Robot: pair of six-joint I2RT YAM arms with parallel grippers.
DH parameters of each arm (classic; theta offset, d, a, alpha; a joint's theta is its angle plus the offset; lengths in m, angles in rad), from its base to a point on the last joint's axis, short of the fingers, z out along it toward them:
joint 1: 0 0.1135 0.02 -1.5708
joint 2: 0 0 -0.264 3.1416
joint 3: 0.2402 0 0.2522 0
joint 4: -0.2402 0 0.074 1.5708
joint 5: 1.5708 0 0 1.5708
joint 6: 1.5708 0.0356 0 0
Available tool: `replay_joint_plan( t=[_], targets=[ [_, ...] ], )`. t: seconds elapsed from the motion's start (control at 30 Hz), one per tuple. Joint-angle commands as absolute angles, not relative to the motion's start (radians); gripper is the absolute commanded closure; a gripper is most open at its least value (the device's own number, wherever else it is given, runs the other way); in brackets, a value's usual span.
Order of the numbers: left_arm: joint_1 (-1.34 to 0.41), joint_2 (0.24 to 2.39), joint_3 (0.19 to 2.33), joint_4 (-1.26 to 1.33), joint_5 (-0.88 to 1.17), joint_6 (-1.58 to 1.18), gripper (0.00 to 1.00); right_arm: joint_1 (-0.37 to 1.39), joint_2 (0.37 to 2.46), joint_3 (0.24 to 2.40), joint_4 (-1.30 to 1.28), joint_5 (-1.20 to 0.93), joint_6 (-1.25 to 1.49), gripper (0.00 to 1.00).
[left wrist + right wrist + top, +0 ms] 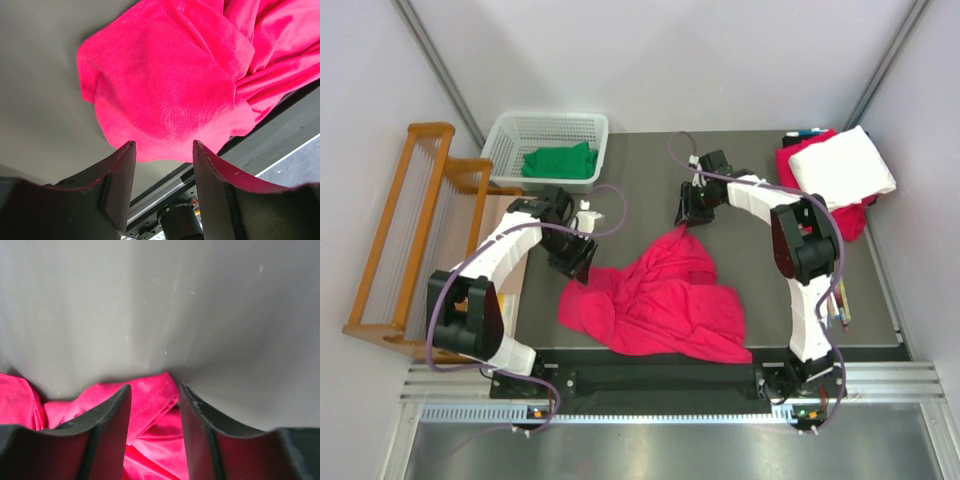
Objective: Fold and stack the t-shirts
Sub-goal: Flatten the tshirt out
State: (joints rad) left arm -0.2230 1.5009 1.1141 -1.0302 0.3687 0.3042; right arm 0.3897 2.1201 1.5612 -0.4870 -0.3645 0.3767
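A crimson-pink t-shirt [655, 300] lies crumpled in the middle of the grey table. My left gripper [575, 262] hovers at its left corner; in the left wrist view the left gripper [163, 145] is open, with the shirt's edge [165, 85] just beyond the fingertips and nothing between them. My right gripper [682, 222] is at the shirt's far tip; in the right wrist view the right gripper [155, 387] has its jaws apart with the stitched hem [145, 400] lying loosely between them. A green t-shirt [560, 160] sits in the basket. A folded white t-shirt [840, 165] lies at the back right.
The white lattice basket [545, 130] stands at the back left. A wooden rack [410, 230] runs beside the table's left edge. Red cloth [852, 218] lies under the white shirt. Pens [840, 305] rest by the right arm.
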Motion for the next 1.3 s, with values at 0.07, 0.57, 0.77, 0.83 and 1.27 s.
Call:
replay_joint_plan(
  t=[0.07,0.57,0.77,0.83,1.27],
  targets=[
    [-0.218,1.468,1.141,-1.011,0.370,0.278,0.46,0.387,2.112,1.594,-0.473,-0.403,0.396,0.72],
    [-0.218,1.608,1.227,-0.957,0.311,0.215,0.22,0.302,1.867,1.666,-0.503,-0.210,0.406,1.00],
    [-0.219,1.605,1.262,-0.968,0.325,0.213,0.24,0.130,1.974,1.917,-0.586,-0.258,0.428,1.00],
    [-0.219,1.608,1.262,-0.965,0.324,0.210,0.24,0.107,1.983,1.936,-0.595,-0.258,0.426,1.00],
    [-0.284,1.842,1.479,-0.887,0.233,0.121,0.22,0.153,1.934,1.738,-0.523,-0.285,0.419,1.00]
  ],
)
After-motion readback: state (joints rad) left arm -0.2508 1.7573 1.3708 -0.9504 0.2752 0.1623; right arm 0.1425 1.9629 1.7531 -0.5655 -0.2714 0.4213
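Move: The right hand's half-open fingers straddle the far tip of the red t-shirt, about 1 cm back and 2 cm below the hand point. From there the shirt's rumpled middle is some 18 cm back and 4 cm left, the laundry basket 19 cm ahead and 29 cm left, the white folded cloth 12 cm ahead and 33 cm right. The shirt's left end lies about 5 cm back and 6 cm below the left hand; its far tip is 13 cm ahead and 19 cm right. The right fingers shut on the shirt's far tip, pinching it while drawing back a centimetre or so, then whip it up about 20 cm and well over to the right and forward, the wrist swinging some 20-25 degrees clockwise and tipping up, before sinking about 7 cm and easing back, still gripping. Meanwhile the left hand opens wider and goes forward about 8 cm, low beside the shirt's left end, speeding up at the end and holding nothing. ##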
